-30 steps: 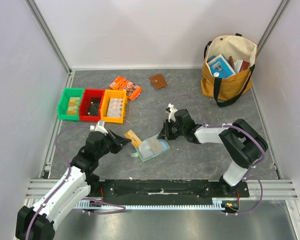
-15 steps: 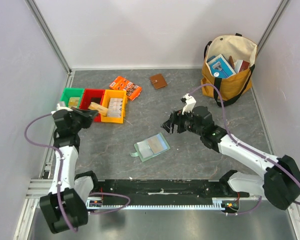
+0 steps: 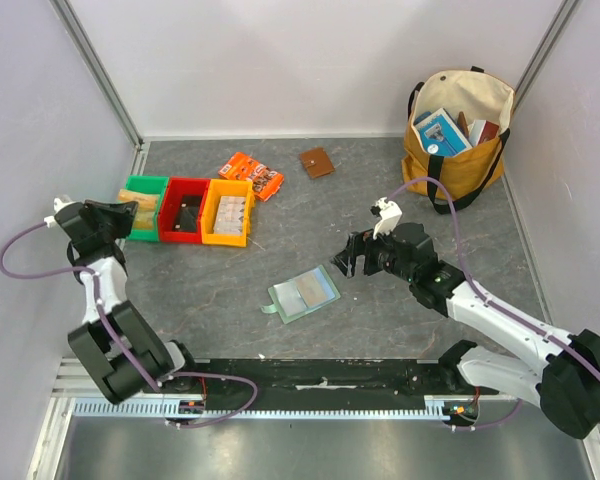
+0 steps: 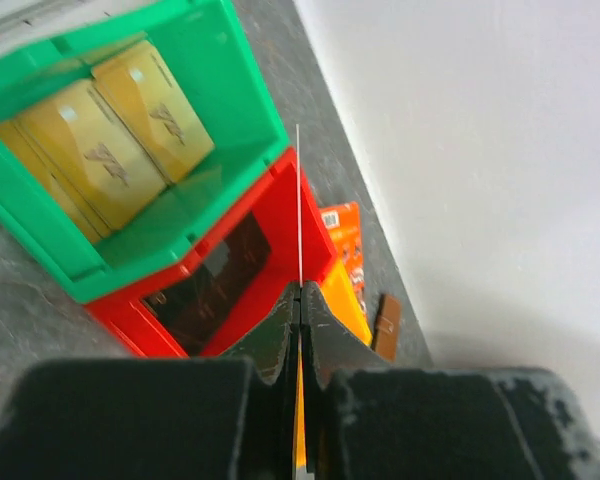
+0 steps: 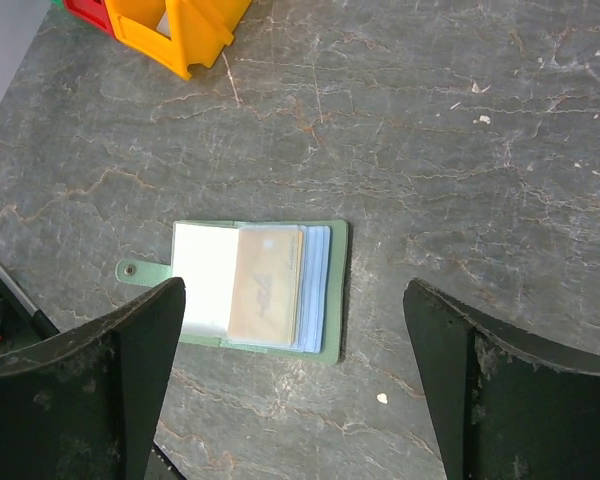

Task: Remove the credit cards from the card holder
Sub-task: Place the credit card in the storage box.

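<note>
The card holder (image 3: 303, 294) lies open and flat on the grey table, its small tab to the left. In the right wrist view the card holder (image 5: 260, 290) shows a tan credit card (image 5: 266, 286) in a clear sleeve. My right gripper (image 3: 355, 255) is open and empty, hovering above and just right of the holder, a finger (image 5: 130, 370) on each side of it in the right wrist view. My left gripper (image 3: 115, 213) is shut on a tan-orange credit card (image 4: 299, 200), seen edge-on, held over the green bin (image 4: 230, 160).
The green bin (image 3: 143, 207) holds several tan cards (image 4: 110, 140). A red bin (image 3: 185, 210) and a yellow bin (image 3: 227, 212) stand beside it. An orange packet (image 3: 252, 174), a brown wallet (image 3: 317, 162) and a yellow tote bag (image 3: 458, 135) sit at the back.
My left arm has swung further left with the card, from over the red bin to the green bin. My right gripper has drawn back slightly to the right, still open.
</note>
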`<state>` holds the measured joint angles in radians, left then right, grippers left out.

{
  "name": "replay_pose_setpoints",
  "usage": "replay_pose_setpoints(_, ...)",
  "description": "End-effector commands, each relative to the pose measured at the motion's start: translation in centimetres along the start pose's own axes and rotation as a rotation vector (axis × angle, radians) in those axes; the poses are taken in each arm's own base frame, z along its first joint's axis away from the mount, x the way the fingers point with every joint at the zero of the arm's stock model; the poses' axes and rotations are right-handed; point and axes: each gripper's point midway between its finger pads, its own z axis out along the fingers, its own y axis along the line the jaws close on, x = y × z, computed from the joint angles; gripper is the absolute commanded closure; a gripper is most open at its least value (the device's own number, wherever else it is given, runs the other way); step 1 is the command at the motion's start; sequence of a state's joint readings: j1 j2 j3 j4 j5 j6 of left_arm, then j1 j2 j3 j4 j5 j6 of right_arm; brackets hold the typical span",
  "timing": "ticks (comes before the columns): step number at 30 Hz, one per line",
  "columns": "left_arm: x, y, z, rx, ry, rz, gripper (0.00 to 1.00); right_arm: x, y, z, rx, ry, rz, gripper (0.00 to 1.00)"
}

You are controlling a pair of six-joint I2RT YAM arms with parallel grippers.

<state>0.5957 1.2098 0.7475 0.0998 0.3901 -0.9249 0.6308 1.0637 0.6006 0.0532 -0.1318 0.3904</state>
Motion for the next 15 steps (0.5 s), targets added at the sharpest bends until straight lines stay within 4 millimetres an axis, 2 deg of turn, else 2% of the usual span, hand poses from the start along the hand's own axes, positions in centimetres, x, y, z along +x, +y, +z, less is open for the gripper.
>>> replay_pose_setpoints(1,-3.2,0.4,3.0,-0.022,-0.08,0.066,0.98,-0.6,-0.5,-0.4,0.025,-0.033,-0.032,0.03)
replay_pose_setpoints(10,-4.9,4.2,9.5,-0.123,-0.05,0.037,0.98,0.1,-0.6,0.0,0.013,0.0,-0.061,0.03)
replay_pose_setpoints(15,-3.0,5.9,12.3,-0.115,0.04,-0.037,0.98,0.5,-0.9,0.3,0.022,0.014,-0.066,0.03)
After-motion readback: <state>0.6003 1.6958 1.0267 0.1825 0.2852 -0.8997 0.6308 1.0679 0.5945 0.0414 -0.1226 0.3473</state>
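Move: The left hand already holds the yellow card, above and short of the green storage box. The box's middle lies about 7 cm ahead of this hand, 4 cm to its left and 14 cm below. The red box stands some 6 cm to the hand's right and the yellow box about 17 cm right, both some 7 cm ahead. From the right hand, the green box is roughly 51 cm left, 20 cm ahead and 10 cm below. Keeping the card pinched between its shut fingers, the left hand carries it forward and left by about 7 cm each way while sinking some 6 cm, towards the green box. The fingers tip down slightly, by under 10 degrees, with a slight counter-clockwise turn, and don't let go. ##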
